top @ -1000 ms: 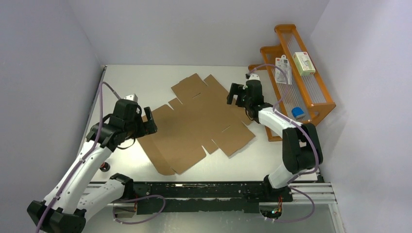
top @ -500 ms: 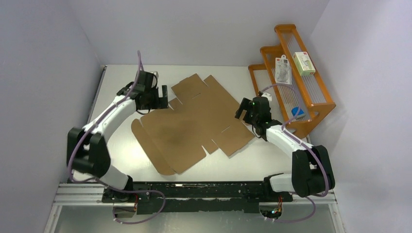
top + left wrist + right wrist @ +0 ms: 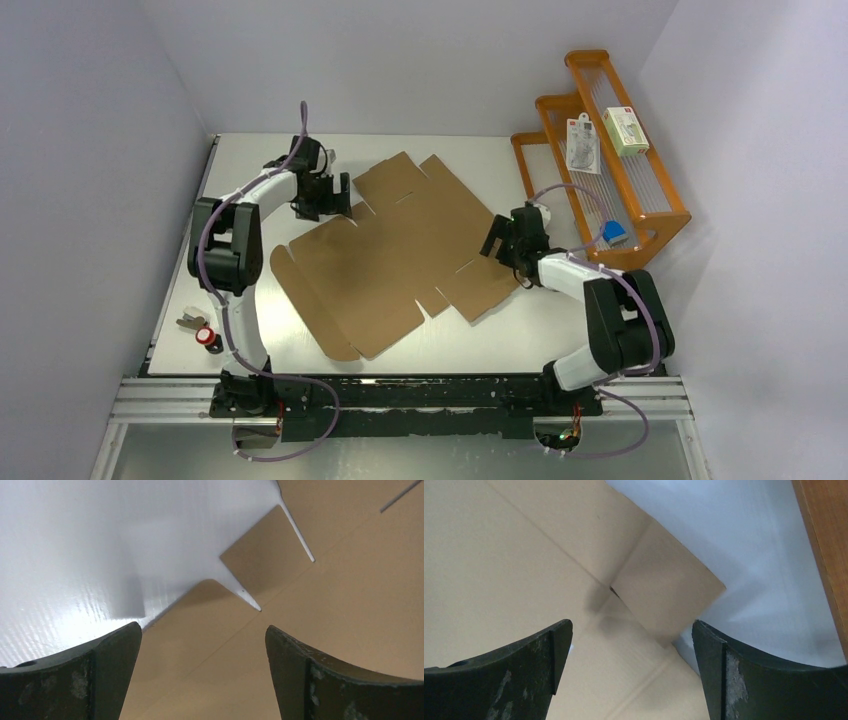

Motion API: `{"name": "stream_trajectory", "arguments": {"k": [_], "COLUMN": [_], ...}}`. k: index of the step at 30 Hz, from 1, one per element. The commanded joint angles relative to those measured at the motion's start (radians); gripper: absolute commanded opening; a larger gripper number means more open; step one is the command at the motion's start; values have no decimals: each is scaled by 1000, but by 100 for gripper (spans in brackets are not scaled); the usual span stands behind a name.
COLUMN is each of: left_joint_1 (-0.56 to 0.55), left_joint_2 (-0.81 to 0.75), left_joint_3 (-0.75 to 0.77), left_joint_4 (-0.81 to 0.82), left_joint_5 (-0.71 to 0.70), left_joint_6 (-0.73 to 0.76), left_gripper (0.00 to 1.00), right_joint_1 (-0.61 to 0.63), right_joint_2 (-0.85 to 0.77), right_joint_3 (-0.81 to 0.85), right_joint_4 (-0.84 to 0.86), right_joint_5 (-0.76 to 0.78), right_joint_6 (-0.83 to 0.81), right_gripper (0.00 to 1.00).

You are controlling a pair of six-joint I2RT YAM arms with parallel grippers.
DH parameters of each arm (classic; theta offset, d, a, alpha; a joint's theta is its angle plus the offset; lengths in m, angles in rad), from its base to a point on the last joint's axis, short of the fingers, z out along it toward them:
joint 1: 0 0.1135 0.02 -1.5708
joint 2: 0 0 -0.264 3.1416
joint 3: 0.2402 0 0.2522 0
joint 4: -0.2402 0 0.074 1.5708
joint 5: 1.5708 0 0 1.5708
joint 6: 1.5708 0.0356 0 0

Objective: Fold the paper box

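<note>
The paper box (image 3: 395,250) is a flat brown die-cut cardboard sheet with flaps and slots, lying spread on the white table. My left gripper (image 3: 335,200) hovers open over the sheet's left edge near a notch; in the left wrist view the cardboard (image 3: 320,595) fills the space between the black fingers (image 3: 112,665), with nothing gripped. My right gripper (image 3: 493,240) stands open over the sheet's right edge. Its wrist view shows a small side flap (image 3: 669,592) and the main panel between the spread fingers (image 3: 724,675).
An orange wire-fronted rack (image 3: 640,200) stands at the right, holding small white packages (image 3: 625,130) and a blue item (image 3: 612,232). Small red and metal objects (image 3: 200,330) lie near the table's left front. Grey walls close in left, back and right.
The left arm swung from the near left to the sheet's far-left edge. The right gripper came down from the sheet's far right to its right edge. The sheet has not moved.
</note>
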Motion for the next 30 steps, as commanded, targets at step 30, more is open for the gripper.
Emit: {"name": "stream_trajectory", "arguments": {"k": [30], "left_joint_1": [8], "left_joint_2": [-664], "left_joint_3": [-554], "left_joint_4": [32], "left_joint_5": [-2], "left_joint_6": [-80], "left_gripper": [98], "right_joint_1": [7], "right_joint_2": [397], "right_joint_3": [555], "right_joint_4": [36], "right_joint_5": [-238], "right_joint_6": [-239], "right_gripper": [92]}}
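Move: The flat cardboard sheet lies just under both hands, about 3 cm down. Its middle is some 18 cm right and 10 cm back of the left hand, and about 28 cm left of the right hand, level with it. The small side tab is 5 cm ahead of the left hand and 9 cm right. From the right hand, the square corner flap is 8 cm ahead and 3 cm right, the shelf rail roughly 12 cm ahead and 12 cm right. The cardboard sheet is swivelled by two open hands working opposite ways: the left settles a centimetre or so onto its left side and drags it back nearly 20 cm, while the right slides its side forward about 13 cm and left 9 cm, yawing some 20 degrees counter-clockwise. Both rise a few centimetres at the end, the left also easing forward. ##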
